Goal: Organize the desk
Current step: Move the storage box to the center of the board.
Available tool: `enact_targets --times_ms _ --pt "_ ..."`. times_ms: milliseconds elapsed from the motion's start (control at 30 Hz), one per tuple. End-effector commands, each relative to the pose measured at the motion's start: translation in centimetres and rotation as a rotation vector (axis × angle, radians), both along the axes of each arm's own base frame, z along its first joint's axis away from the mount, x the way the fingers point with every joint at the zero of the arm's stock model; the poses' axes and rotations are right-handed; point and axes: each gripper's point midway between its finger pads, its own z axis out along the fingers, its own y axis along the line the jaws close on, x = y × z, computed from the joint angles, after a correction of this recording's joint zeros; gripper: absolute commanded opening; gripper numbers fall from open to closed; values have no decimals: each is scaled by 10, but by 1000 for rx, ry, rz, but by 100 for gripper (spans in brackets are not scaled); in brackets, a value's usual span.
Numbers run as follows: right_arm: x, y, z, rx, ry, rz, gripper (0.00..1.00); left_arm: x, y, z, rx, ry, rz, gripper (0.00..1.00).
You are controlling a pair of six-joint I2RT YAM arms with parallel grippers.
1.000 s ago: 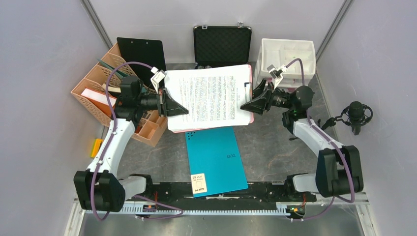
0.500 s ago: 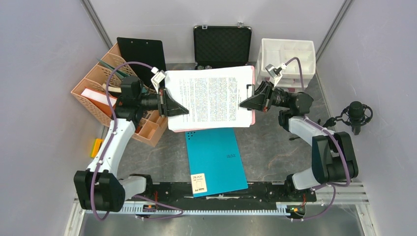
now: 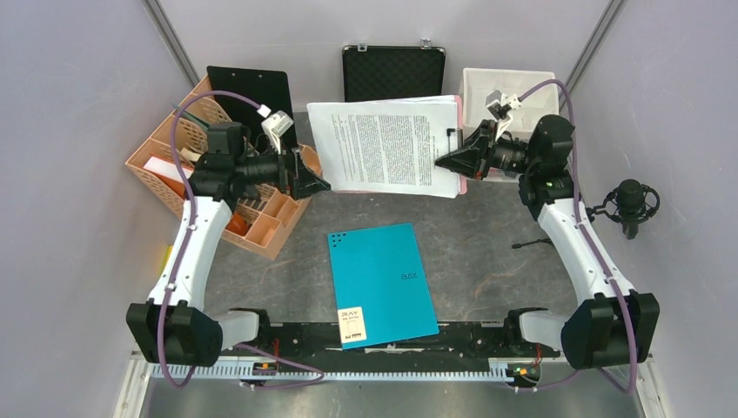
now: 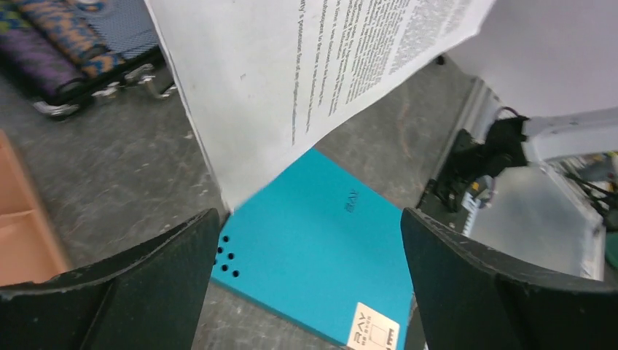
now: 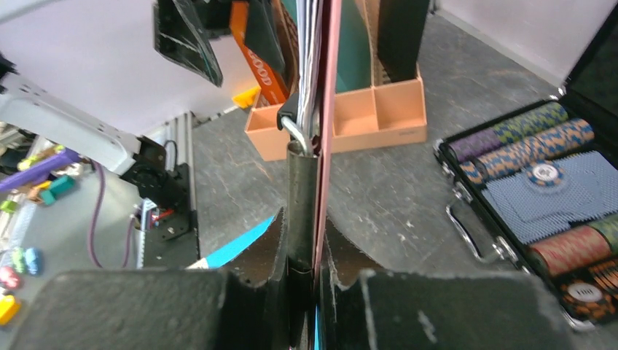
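Note:
A pink clipboard (image 3: 459,165) carrying a stack of printed papers (image 3: 387,148) hangs above the back of the desk (image 3: 496,261). My right gripper (image 3: 446,162) is shut on the clipboard's right end; in the right wrist view the gripper (image 5: 313,233) clamps the pink board (image 5: 329,109) edge-on, beside its metal clip (image 5: 295,124). My left gripper (image 3: 315,177) stands open just left of the papers, touching nothing. Between its wide-apart fingers (image 4: 109,292) the left wrist view shows the papers' corner (image 4: 291,87) and a teal folder (image 4: 313,255) flat on the desk.
The teal folder (image 3: 383,283) lies front centre. An orange organiser (image 3: 261,226) holding a black clipboard (image 3: 250,96) stands at the left. An open black case (image 3: 393,78) of poker chips (image 5: 539,182) is at the back, a white tray (image 3: 513,96) back right, a microphone (image 3: 631,205) far right.
My left gripper opened, let go of the papers' left edge and drew back left. My right gripper closed on the clipboard and carried it up and towards the back right.

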Motion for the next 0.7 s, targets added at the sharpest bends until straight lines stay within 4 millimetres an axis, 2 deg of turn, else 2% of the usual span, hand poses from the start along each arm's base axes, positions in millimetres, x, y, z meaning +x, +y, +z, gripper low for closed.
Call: enact_targets --times_ms 0,100,200,400,567,667 --pt "9 -12 -7 -122 -45 -88 0 17 30 14 178 -145 159 100" --pt "12 -14 -3 -141 -59 -110 0 25 49 9 272 -161 262 100" --pt "13 -15 4 -140 -73 -123 0 24 60 -6 350 -163 283 100" --pt "18 -20 13 -167 -103 -167 0 26 78 -59 538 -100 275 100" --pt "27 -30 10 -225 -113 -252 0 45 79 -88 687 -128 303 100" --pt "31 -36 3 -256 -96 -293 0 57 71 -103 775 -158 304 100"
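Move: The peach desk organizer's middle lies roughly 19 cm to the left of the empty left hand, 12 cm ahead and 16 cm down; the teal folder is about 11 cm back, 16 cm right and 25 cm below. From the right hand, which already holds the clipboard of papers by its clip end, the organizer is some 54 cm left, 12 cm ahead and 21 cm lower, and the chip case about 15 cm left, 24 cm ahead and 28 cm lower. The left hand, fingers already wide open and staying so, draws away from the clipboard's free end towards the organizer's front trays, first about 5 cm left and a little forward, then mostly down, some 9 cm in all, as its fingers tip from pointing rightward to steeply down by about 35 degrees. The right hand keeps its pinch on the clip end and carries the clipboard a few centimetres right, forward and down, turning clockwise so the free end dips. ##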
